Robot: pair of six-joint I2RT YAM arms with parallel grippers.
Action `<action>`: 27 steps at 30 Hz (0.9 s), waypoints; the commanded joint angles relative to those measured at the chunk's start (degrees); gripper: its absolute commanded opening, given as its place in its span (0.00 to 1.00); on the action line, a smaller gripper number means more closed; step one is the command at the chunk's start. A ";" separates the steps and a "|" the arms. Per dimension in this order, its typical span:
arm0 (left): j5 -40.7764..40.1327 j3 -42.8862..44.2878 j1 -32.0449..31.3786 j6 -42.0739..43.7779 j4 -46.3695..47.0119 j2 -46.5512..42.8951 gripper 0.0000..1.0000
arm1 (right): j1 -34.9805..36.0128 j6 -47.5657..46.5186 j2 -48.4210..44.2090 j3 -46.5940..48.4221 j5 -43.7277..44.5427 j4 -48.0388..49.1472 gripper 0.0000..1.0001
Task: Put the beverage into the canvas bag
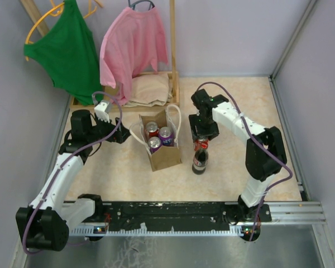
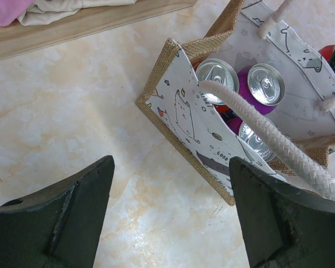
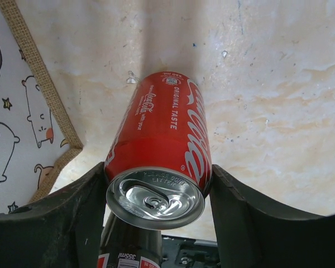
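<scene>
A red cola can (image 3: 167, 134), the beverage, stands upright on the table just right of the canvas bag (image 1: 163, 153). My right gripper (image 3: 157, 167) is shut on the can, one finger pressed against each side. A dark cola bottle (image 1: 199, 162) stands right in front of the can, on the near side. The bag is open at the top with three cans (image 2: 251, 89) inside, and its white handles (image 2: 273, 142) droop over the rim. My left gripper (image 2: 172, 164) hangs open over bare table just left of the bag, holding nothing.
A wooden rack (image 1: 173, 67) at the back carries a green top (image 1: 67, 50) and a pink shirt (image 1: 134, 44), with a folded beige cloth (image 1: 151, 89) on its base. Walls close in on the left, back and right.
</scene>
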 commanded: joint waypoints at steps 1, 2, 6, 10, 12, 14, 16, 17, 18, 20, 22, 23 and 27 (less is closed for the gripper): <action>0.47 0.38 0.40 0.18 0.75 -0.73 0.89 | 0.36 -0.14 -1.03 6.36 3.25 0.44 0.00; 0.43 0.41 0.42 0.22 0.75 -0.74 0.89 | 0.36 -0.33 -1.08 7.81 3.87 -0.08 0.00; 0.54 0.41 0.37 0.14 0.79 -0.86 0.89 | -0.02 -1.41 -0.82 14.95 5.95 -2.76 0.00; 0.51 0.27 0.42 0.11 0.84 -0.95 0.89 | -0.52 -3.65 -0.36 23.59 9.03 -4.80 0.00; 0.59 0.28 0.41 -0.04 0.84 -1.08 0.89 | -0.52 -5.11 -0.18 28.15 10.85 -4.98 0.00; 0.59 0.17 0.42 -0.04 0.84 -1.09 0.89 | -0.48 -6.61 -0.01 32.44 11.55 -4.11 0.00; 0.59 0.29 0.42 -0.04 0.84 -1.16 0.89 | -0.52 -7.47 -0.07 36.65 11.07 -2.58 0.00; 0.61 0.39 0.41 -0.04 0.86 -1.12 0.89 | -0.42 -7.97 -0.36 38.15 9.86 -1.16 0.00; 0.60 0.40 0.38 -0.04 0.84 -1.13 0.89 | -0.31 -8.15 -0.93 39.18 8.80 0.76 0.00; 0.60 0.48 0.42 -0.04 0.75 -1.17 0.89 | 0.39 -8.37 -2.90 39.14 6.16 5.60 0.00; 0.61 0.44 0.42 -0.04 0.60 -1.24 0.89 | 1.36 -8.48 -4.71 38.29 2.28 10.15 0.00; 0.62 0.49 0.42 -0.05 0.53 -1.25 0.89 | 1.90 -8.48 -4.88 38.05 0.58 11.81 0.00; 0.75 0.65 0.36 0.04 0.38 -1.11 0.89 | 5.62 -8.58 -4.94 39.15 -4.61 13.30 0.00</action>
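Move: The canvas bag, with three cans already in it, stands about 17 cm to the left of the right hand, which already grips the red Coca-Cola can standing on the table. The bag is level fore-and-aft with this hand. The bottle is about 9 cm back of the hand, and the folded cloth some 23 cm ahead and 22 cm left. From the left hand the bag lies about 16 cm right, 2 cm ahead and 10 cm lower. The red can, still pinched between the right fingers, is lifted some 22 cm off the table and carried about 10 cm forward, away from the bottle. Its lower end swings out forward as the wrist tilts nearly 40 degrees. Late in the rise the hand also bears left, about 5 cm, to the bag's side, not yet over the bag. ##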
